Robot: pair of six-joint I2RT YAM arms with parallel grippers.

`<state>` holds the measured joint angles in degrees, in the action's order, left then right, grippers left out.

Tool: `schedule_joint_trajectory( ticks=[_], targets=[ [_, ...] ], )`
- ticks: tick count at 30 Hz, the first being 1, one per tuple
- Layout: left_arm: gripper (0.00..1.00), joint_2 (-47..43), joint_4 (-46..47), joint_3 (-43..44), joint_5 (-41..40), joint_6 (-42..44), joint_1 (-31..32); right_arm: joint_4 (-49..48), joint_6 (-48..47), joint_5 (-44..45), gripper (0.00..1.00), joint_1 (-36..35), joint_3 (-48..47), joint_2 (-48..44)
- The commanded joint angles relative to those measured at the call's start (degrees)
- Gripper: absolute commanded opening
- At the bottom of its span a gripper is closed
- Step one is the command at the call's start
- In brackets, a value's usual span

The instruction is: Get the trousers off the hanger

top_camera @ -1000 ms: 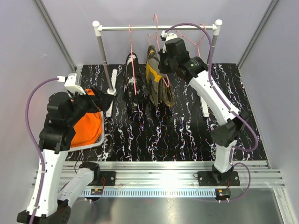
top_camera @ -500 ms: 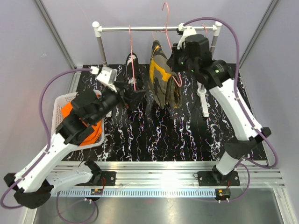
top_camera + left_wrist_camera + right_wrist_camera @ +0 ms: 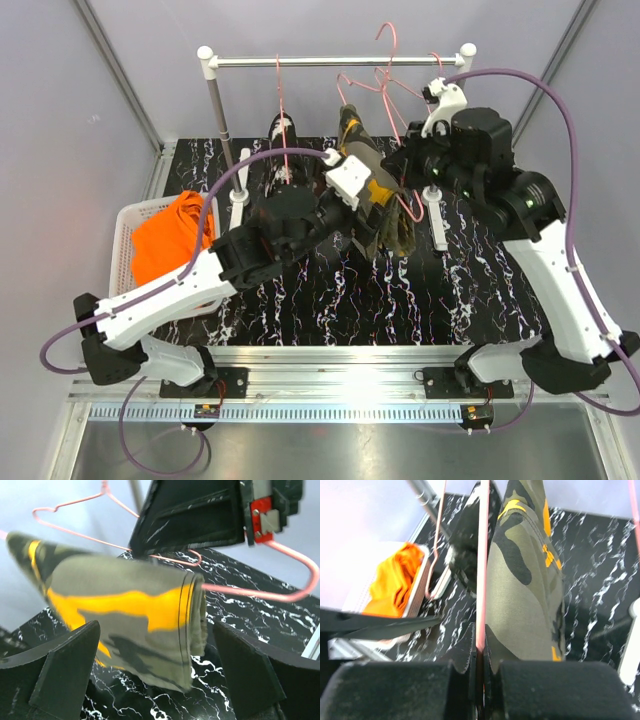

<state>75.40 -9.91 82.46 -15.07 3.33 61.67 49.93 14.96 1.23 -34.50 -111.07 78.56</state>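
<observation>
The dark olive trousers (image 3: 385, 222) with a yellow-orange patch hang folded over a pink hanger (image 3: 385, 60) that is lifted off the rail. My right gripper (image 3: 405, 168) is shut on that hanger's wire (image 3: 481, 580), with the olive cloth (image 3: 525, 595) just left of it. My left gripper (image 3: 362, 205) stands open at the lower edge of the olive trousers (image 3: 130, 605). Its fingers (image 3: 65, 675) sit wide on either side and do not touch the cloth. The black speckled trousers (image 3: 283, 135) hang on the rail. The orange trousers (image 3: 170, 235) lie in a basket.
A white basket (image 3: 125, 225) stands at the table's left. The rail (image 3: 300, 60) on two posts crosses the back, with a pink hanger (image 3: 281, 100) carrying the black trousers. A black marbled mat (image 3: 420, 290) covers the table.
My right gripper has carried the hanger with the olive trousers off the rail, right and forward. The left arm swung from the basket across to the olive trousers, jaws still wide.
</observation>
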Motion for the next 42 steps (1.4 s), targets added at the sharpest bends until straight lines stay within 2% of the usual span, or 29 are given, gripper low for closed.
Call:
schedule_joint_trajectory(
  ticks=[1, 11, 23, 26, 28, 32, 34, 38, 42],
  targets=[
    [0.99, 1.5, 3.2, 3.7, -4.2, 4.0, 1.4, -12.4, 2.2, -3.0, 0.0, -0.1, 1.8, -7.3],
    [0.97, 5.4, 3.1, 4.0, -0.2, 1.2, 2.3, -13.1, 4.4, -5.6, 0.0, -0.1, 6.4, -14.0],
    [0.99, 4.8, 3.0, 2.9, 10.6, -0.9, 3.6, -12.5, 4.3, -4.5, 0.0, -0.2, 6.7, -14.4],
    [0.99, 5.2, 3.0, 3.3, 10.5, -1.2, 4.0, -12.3, 4.3, -4.5, 0.0, -0.1, 6.7, -14.4],
    [0.99, 6.0, 2.7, 4.1, 7.1, -0.2, 4.5, -12.3, 4.4, -4.8, 0.0, -0.1, 6.7, -14.5],
    [0.81, 7.2, 1.7, 5.2, 4.4, 0.6, 4.5, -12.4, 4.6, -5.4, 0.0, 0.0, 6.7, -14.7],
    [0.64, 7.3, 1.5, 5.2, 3.7, 1.2, 4.5, -12.2, 4.5, -5.0, 0.0, -0.1, 6.7, -14.7],
    [0.49, 6.9, 1.6, 5.2, 2.9, 1.7, 4.6, -12.4, 4.5, -5.7, 0.0, -0.1, 6.8, -14.7],
    [0.51, 6.4, 1.0, 5.4, 2.8, 2.1, 4.5, -11.8, 4.2, -5.5, 0.0, -0.1, 6.6, -14.2]
  ],
)
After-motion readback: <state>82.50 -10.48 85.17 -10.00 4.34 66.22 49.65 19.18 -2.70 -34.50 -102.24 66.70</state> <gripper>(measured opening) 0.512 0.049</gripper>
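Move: The camouflage trousers on the hanger lie about 6 cm ahead of the open left hand, 3 cm to its right and 5 cm below. The hanger's lower end is level with that hand, some 7 cm to its right and 2 cm lower; the black trousers hang about 12 cm ahead, 14 cm left and 12 cm below. From the right hand, shut on the hanger, the camouflage trousers are about 2 cm ahead, 3 cm left and 8 cm below. Left hand goes 6 cm right and down, pinching the trousers' edge, as right draws hanger 5 cm back. ##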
